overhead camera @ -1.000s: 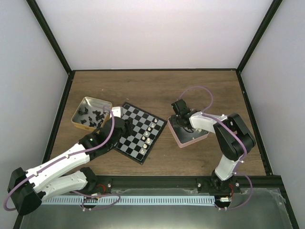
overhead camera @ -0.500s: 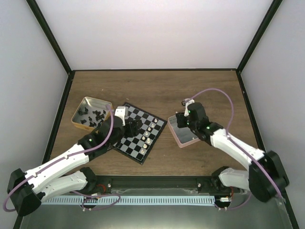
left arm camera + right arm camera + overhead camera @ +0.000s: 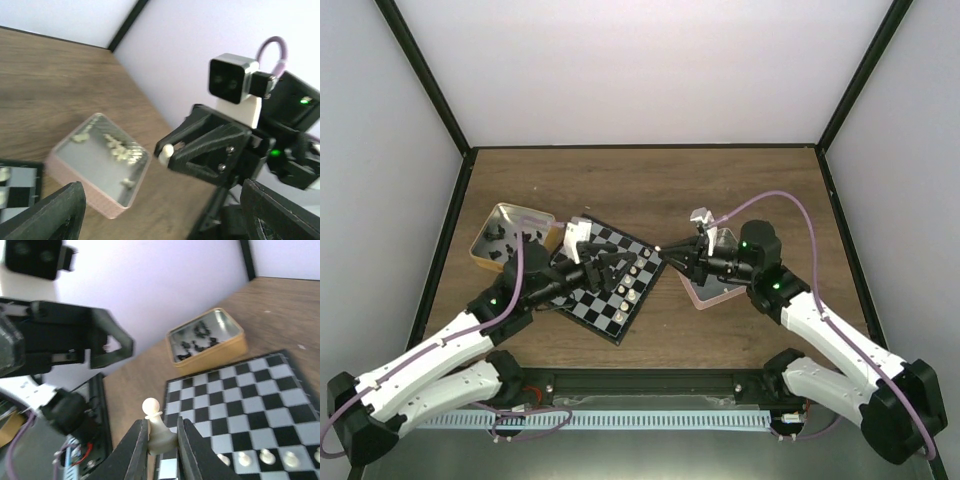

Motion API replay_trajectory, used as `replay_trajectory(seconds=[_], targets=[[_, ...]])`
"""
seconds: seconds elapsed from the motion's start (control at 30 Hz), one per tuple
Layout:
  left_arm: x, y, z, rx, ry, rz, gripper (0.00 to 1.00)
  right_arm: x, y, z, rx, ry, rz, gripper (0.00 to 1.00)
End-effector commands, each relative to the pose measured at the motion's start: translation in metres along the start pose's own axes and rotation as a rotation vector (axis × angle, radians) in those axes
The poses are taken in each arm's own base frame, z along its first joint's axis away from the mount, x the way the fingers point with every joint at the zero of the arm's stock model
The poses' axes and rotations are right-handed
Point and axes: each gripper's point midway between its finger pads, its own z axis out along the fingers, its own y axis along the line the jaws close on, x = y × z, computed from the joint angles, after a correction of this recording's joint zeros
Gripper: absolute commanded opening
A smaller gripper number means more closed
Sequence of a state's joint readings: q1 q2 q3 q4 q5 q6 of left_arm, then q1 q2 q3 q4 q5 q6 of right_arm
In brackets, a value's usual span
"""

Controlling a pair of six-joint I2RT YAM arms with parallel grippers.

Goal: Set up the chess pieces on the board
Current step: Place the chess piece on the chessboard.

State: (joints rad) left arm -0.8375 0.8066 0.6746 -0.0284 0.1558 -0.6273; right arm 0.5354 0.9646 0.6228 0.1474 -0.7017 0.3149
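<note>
The board (image 3: 588, 306) lies left of centre, with a row of cream-white pawns (image 3: 636, 274) along its right side. My right gripper (image 3: 666, 252) hovers just off the board's right edge, shut on a cream-white pawn (image 3: 160, 429) held sideways by its base. The same pawn (image 3: 166, 152) shows in the left wrist view. My left gripper (image 3: 623, 268) hangs over the board, tilted toward the right arm, jaws wide open and holding nothing. Its fingers (image 3: 50, 215) frame the bottom corners of the left wrist view. Black pieces (image 3: 197, 337) lie in the gold tin (image 3: 480, 250).
A pink square tray (image 3: 705, 297) right of the board holds several loose white pieces (image 3: 117, 147). The gold tin stands off the board's far left corner. The two grippers face each other closely over the board's right edge. Black frame rails border the table.
My right arm swung from the pink tray to the board's right edge, carrying the white pawn. My left gripper opened wide and turned toward the right arm.
</note>
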Motion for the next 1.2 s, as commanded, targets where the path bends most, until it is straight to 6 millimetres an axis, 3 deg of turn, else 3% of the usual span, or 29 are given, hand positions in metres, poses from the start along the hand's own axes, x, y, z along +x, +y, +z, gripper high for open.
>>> replay_trajectory(seconds=[0.0,0.1,0.37,0.67,1.17], targets=[[0.001,-0.039,0.004,0.216,0.049,-0.074,0.87,-0.003,0.053,-0.008,-0.271,0.0,-0.072,0.14],[0.004,-0.044,0.013,0.23,0.101,-0.104,0.83,-0.003,0.06,-0.009,-0.306,0.009,-0.08,0.15],[0.01,-0.045,0.024,0.249,0.138,-0.163,0.51,0.0,0.06,-0.007,-0.312,0.025,-0.085,0.17],[0.015,-0.044,0.031,0.26,0.156,-0.184,0.36,0.005,0.059,-0.002,-0.332,0.051,-0.079,0.17],[0.024,-0.043,0.036,0.267,0.202,-0.189,0.23,0.002,0.056,0.002,-0.328,0.054,-0.08,0.17]])
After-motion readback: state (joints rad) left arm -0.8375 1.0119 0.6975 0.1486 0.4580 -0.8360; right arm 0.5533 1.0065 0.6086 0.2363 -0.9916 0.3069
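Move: The chess piece is already in the right gripper; it stands about 7 cm to the left gripper's right, 3 cm ahead and some 2 cm lower. Counted from the right hand, the open left gripper is about 7 cm left, 3 cm back and 2 cm higher. From the right hand too, the chessboard's middle lies some 9 cm ahead, 14 cm left and 25 cm below, the pink bin about 11 cm ahead, 14 cm right and 23 cm below. Bring the left gripper about 5 cm to the right and slightly back onto the piece's free head, turning its fingers clockwise and closing them from wide open to nearly shut around it. Meanwhile draw the right gripper back about 4.5 cm and slightly left, turning counter-clockwise, then hold it nearly still with the piece kept in its fingers. ##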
